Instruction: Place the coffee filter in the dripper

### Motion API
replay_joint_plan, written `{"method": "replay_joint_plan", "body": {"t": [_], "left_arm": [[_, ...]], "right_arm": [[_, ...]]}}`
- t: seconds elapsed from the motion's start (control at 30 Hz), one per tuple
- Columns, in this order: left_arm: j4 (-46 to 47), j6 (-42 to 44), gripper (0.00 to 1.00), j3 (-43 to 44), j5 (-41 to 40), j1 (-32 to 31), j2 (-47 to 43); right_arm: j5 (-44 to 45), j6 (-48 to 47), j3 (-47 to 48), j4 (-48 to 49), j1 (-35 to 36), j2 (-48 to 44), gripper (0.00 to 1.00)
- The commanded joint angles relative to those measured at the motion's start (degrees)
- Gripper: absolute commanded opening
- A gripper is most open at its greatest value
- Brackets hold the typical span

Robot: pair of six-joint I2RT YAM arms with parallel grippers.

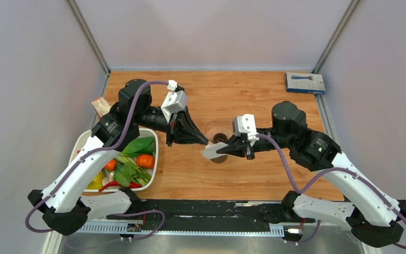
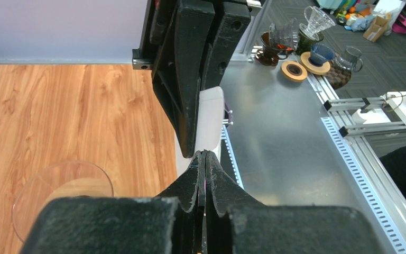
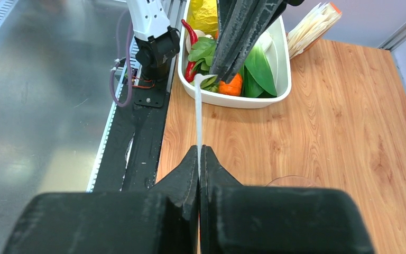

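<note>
The white coffee filter [image 1: 211,152] hangs flat in the air between my two grippers, at the near left edge of the dripper [image 1: 220,138]. The dripper is a clear cone with a brown centre, standing mid-table. My right gripper [image 1: 228,150] is shut on the filter's right side; in the right wrist view the filter [image 3: 198,116] runs edge-on from its tips [image 3: 199,149]. My left gripper [image 1: 205,142] is shut on the filter's opposite edge. In the left wrist view its tips [image 2: 203,154] meet at the paper [image 2: 211,119], and the dripper's clear rim [image 2: 63,185] shows at lower left.
A white tub [image 1: 154,159] of vegetables sits at the left under the left arm. A stack of tan paper [image 1: 101,106] lies behind it. A blue box [image 1: 305,82] rests at the far right corner. Grey walls close the back and sides.
</note>
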Motion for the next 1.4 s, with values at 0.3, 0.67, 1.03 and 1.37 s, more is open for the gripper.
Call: {"method": "replay_joint_plan", "body": {"t": [0.3, 0.67, 1.03, 1.37], "left_arm": [[5.8, -3.9, 0.0, -1.4, 1.4, -0.9, 1.4], [3.1, -1.1, 0.38, -0.7, 5.6, 9.7, -0.4], [-13.7, 15.0, 0.52, 4.3, 9.1, 8.9, -0.4], [-13.7, 12.9, 0.46, 6.3, 3.8, 2.9, 1.7]], "right_arm": [[-1.8, -0.6, 1.5, 3.1, 0.1, 1.4, 0.0], [-0.5, -0.4, -0.4, 3.1, 0.1, -1.5, 0.0], [-3.2, 1.4, 0.2, 3.0, 0.2, 0.4, 0.0], [-3.3, 1.6, 0.5, 2.9, 0.2, 1.0, 0.0]]}}
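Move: The coffee filter, held out in the right hand's pinch, lies about 3 cm to the left hand's right, 2 cm behind and 3 cm below its shut fingertips; its middle is about 3 cm left of the right hand, level fore and aft. The dripper stands some 13 cm ahead of the left hand, 4 cm to its right and 19 cm lower, with its stand directly underneath, another 8 cm down. The filter's rim, bent over at the left hand's shut fingertips, is let go. That hand first noses about 1 cm right, down and slightly forward, then opens to about half while swinging roughly 4 cm forward and leftward, and comes back about 5 cm, stopping open beside the filter. The right keeps its pinch, bobbing about 1 cm. ##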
